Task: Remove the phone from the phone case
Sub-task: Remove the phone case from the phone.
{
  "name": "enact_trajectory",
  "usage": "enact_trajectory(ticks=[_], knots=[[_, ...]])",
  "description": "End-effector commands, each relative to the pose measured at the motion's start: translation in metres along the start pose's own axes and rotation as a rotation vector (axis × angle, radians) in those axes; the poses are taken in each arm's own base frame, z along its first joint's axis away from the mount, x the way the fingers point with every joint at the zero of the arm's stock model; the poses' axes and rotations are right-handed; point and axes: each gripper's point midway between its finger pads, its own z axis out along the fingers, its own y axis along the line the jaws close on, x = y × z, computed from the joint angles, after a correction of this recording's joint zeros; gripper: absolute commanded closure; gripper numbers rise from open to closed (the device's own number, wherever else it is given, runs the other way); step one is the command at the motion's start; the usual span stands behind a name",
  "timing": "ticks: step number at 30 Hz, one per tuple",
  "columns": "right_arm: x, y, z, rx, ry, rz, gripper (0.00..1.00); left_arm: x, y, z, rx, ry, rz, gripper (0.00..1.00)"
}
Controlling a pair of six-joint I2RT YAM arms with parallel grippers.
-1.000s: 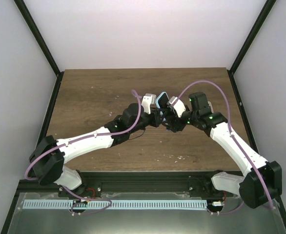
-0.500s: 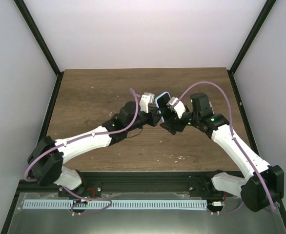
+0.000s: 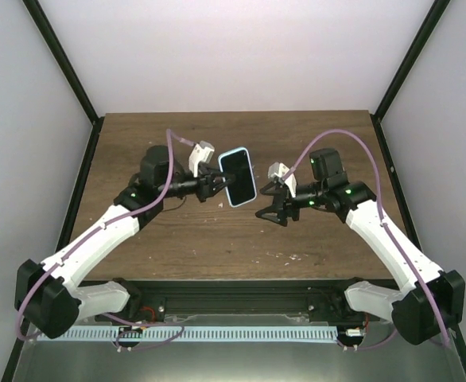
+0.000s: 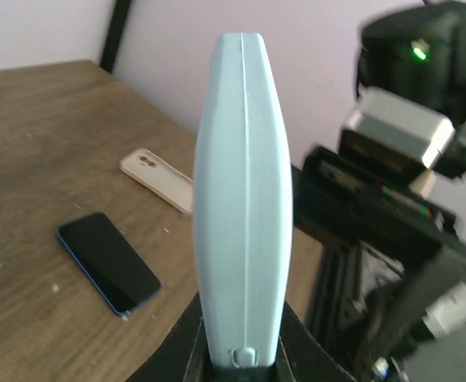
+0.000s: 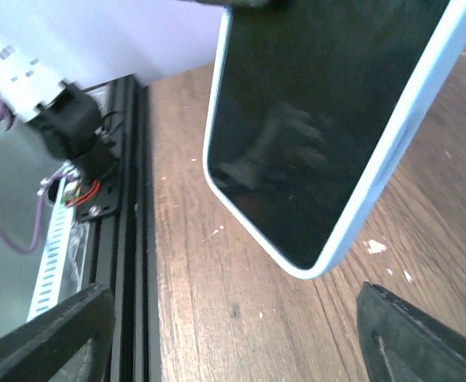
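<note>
My left gripper [image 3: 215, 182] is shut on the long left side of the phone in its light-blue case [image 3: 238, 177] and holds it in the air over the table's middle, dark screen facing the right arm. In the left wrist view the case's edge [image 4: 241, 199] stands upright between my jaws [image 4: 241, 368]. My right gripper [image 3: 266, 204] is open and empty, a short gap to the right of the phone. In the right wrist view the dark screen with its blue rim [image 5: 312, 119] hangs above and ahead of my wide-spread fingers [image 5: 50, 334].
The left wrist view shows a bare dark phone [image 4: 106, 263] and a beige case [image 4: 157, 179] lying on the wooden table [image 3: 169, 143]; neither shows in the top view. The black frame rail [image 3: 233, 290] runs along the table's near edge.
The two grippers were together at the phone. The left arm has swung back to the left with the cased phone; the right gripper has let go, opened and stands apart.
</note>
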Motion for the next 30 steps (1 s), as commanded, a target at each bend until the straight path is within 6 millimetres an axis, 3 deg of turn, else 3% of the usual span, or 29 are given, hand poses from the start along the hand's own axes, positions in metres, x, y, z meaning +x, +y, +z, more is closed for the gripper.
enact_trajectory(ticks=[1, 6, 14, 18, 30], knots=[[-0.009, 0.03, -0.001, -0.185, -0.029, -0.037, 0.22, 0.024, -0.041, -0.027, 0.285, 0.066, 0.123, 1.0], [0.003, 0.043, 0.007, -0.256, 0.017, -0.066, 0.45, 0.03, -0.059, -0.04, 0.37, 0.051, 0.177, 1.0], [-0.002, 0.062, 0.018, -0.267, 0.025, -0.182, 0.52, 0.03, -0.063, -0.042, 0.418, 0.066, 0.159, 1.0], [-0.004, 0.066, 0.021, -0.283, 0.035, -0.207, 0.64, 0.03, -0.061, -0.043, 0.424, 0.072, 0.154, 1.0], [-0.002, 0.073, 0.015, -0.262, 0.031, -0.282, 0.79, 0.029, -0.053, -0.04, 0.451, 0.086, 0.081, 1.0]])
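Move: The phone in its light-blue case is already in the left fingers, its middle about 3 cm to their right, 1 cm ahead and level. From the right hand, that middle lies some 7 cm ahead, 6 cm left and 4 cm up. Down on the table, roughly 25 cm below the right hand, a loose black phone lies about 21 cm ahead and 13 cm right, and a beige case 23 cm ahead, 33 cm right. Left draws the cased phone back about 7 cm, turning clockwise; right follows, closing around its near right corner. ##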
